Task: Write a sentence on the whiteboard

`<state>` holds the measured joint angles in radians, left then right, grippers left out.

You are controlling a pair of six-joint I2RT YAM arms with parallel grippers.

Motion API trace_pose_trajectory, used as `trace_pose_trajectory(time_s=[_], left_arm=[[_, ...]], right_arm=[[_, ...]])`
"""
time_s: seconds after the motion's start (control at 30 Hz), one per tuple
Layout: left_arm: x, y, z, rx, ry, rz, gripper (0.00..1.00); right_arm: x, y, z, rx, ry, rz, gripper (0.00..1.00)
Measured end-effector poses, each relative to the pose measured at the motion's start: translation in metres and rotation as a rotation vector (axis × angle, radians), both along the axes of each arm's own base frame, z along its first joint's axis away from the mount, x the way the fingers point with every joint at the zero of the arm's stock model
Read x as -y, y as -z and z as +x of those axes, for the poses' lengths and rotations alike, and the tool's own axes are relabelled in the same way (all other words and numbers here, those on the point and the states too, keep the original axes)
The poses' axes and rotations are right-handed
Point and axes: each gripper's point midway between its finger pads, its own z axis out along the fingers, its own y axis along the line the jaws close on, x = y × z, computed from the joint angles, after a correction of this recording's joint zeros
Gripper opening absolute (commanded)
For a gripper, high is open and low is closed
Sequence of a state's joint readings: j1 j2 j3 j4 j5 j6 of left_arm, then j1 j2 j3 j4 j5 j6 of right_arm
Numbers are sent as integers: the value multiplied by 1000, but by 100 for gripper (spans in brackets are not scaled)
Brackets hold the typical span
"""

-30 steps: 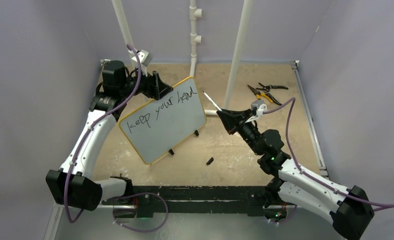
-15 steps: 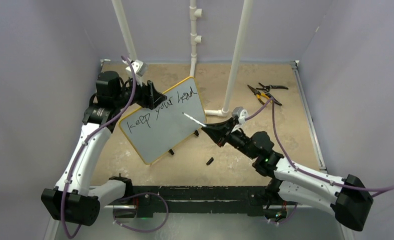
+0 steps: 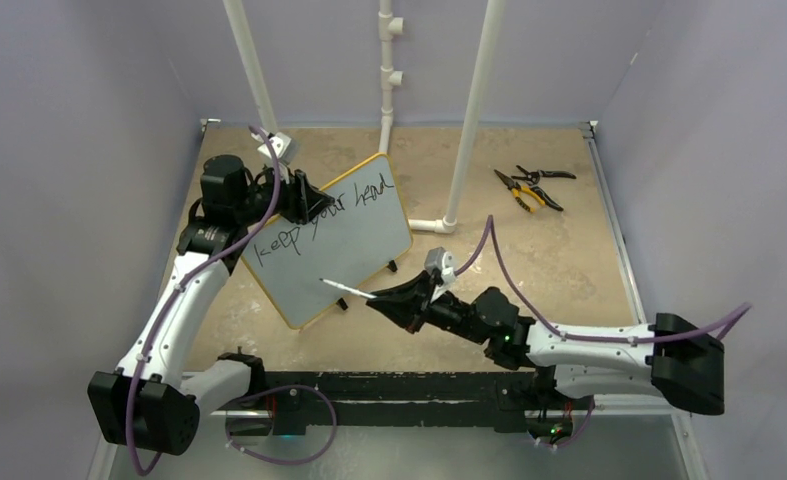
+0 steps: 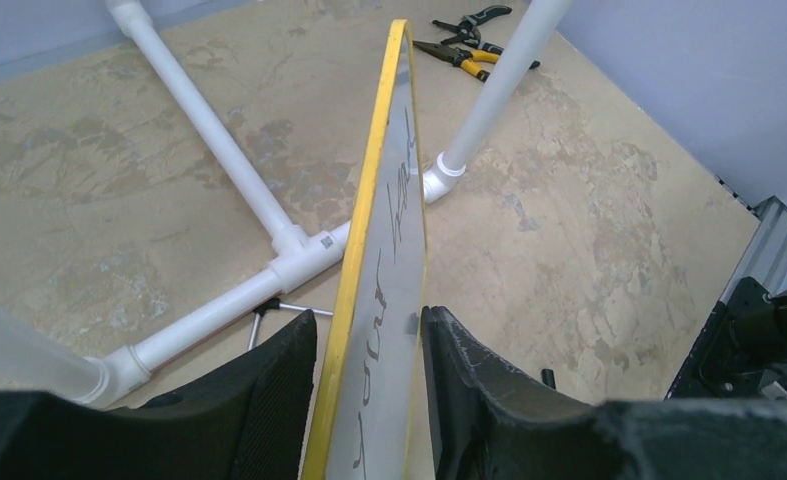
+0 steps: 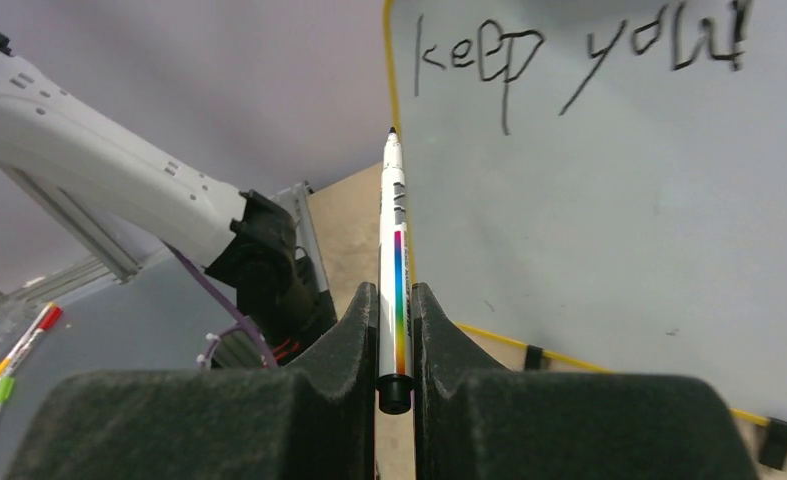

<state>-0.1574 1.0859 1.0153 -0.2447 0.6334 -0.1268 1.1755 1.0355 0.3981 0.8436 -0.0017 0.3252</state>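
Note:
The whiteboard (image 3: 354, 250) leans on its black feet, yellow-framed, left of the table's middle. The sentence (image 3: 319, 218) on it reads "keep your head" in black along the top; "keep your" (image 5: 569, 50) fills the right wrist view. My left gripper (image 3: 304, 200) straddles the board's upper left edge (image 4: 369, 230), one finger (image 4: 269, 400) behind the frame and the other against the face. My right gripper (image 3: 394, 297) is shut on a white marker (image 3: 347, 289) with a rainbow stripe (image 5: 397, 270). Its black tip points at the blank lower left of the board, below "keep"; contact is unclear.
White PVC pipes (image 3: 466, 120) stand behind the board, with a floor run (image 4: 229, 160) beside it. Yellow-handled pliers and cutters (image 3: 529, 187) lie at the back right. A small black cap (image 4: 547, 377) lies on the tabletop. Several coloured markers (image 5: 9, 370) lie off the table's near edge.
My right arm swung down and left, carrying the marker from the board's right edge to its lower left. The left jaws narrowed onto the board's edge.

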Motion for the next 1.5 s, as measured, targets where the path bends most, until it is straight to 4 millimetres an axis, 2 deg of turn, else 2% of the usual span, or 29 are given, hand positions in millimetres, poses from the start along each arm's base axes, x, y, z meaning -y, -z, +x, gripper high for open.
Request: trace_pose_trajectory(time_s=[0.1,0.3,0.53,0.83,1.13,1.5], left_arm=[[2,2,0,9,11,-5,35],[4,-2,2,44,33,-20,26],[7,-4,0,59,56,-28,18],[8,-5,0,68,69,-34,7],[10,-6,-2,69,85,-39,0],[10,-6,-2,70,88,-41,0]], right_arm=[[-14,8,-13,-14,-20,-2,0],[-38,38,-35,-47,-35,-67,0],[-66,34,-42,-35,-20,-85,0],[-95,38,-26,-30,66,-143,0],[-110,59,-18,-33,103,-236,0],[-108,59,-1,-34,150,-241,0]])
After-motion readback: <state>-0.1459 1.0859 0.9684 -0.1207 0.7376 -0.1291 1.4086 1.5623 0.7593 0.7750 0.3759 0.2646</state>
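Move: The left hand's open fingers already straddle the whiteboard's top edge, which runs about 1 cm to the right of that hand. The right hand holds the marker; its goal, the blank spot under "keep" by the board's left border, is roughly 20 cm left, 5 cm ahead and 6 cm lower. From the right hand, "keep" is about 11 cm ahead and 19 cm left at hand height; the board's middle is some 12 cm ahead, 9 cm left and 5 cm lower. The left fingers close on the whiteboard's top edge and pinch it, the hand easing about 1 cm right. Keeping its grip on the marker, the right hand swings left some 11 cm and down 6 cm, first drawing back about 4 cm and then coming forward again, towards the blank spot under "keep"; the marker tips down about 15 degrees and turns a little clockwise, its tip ending very near the board. ##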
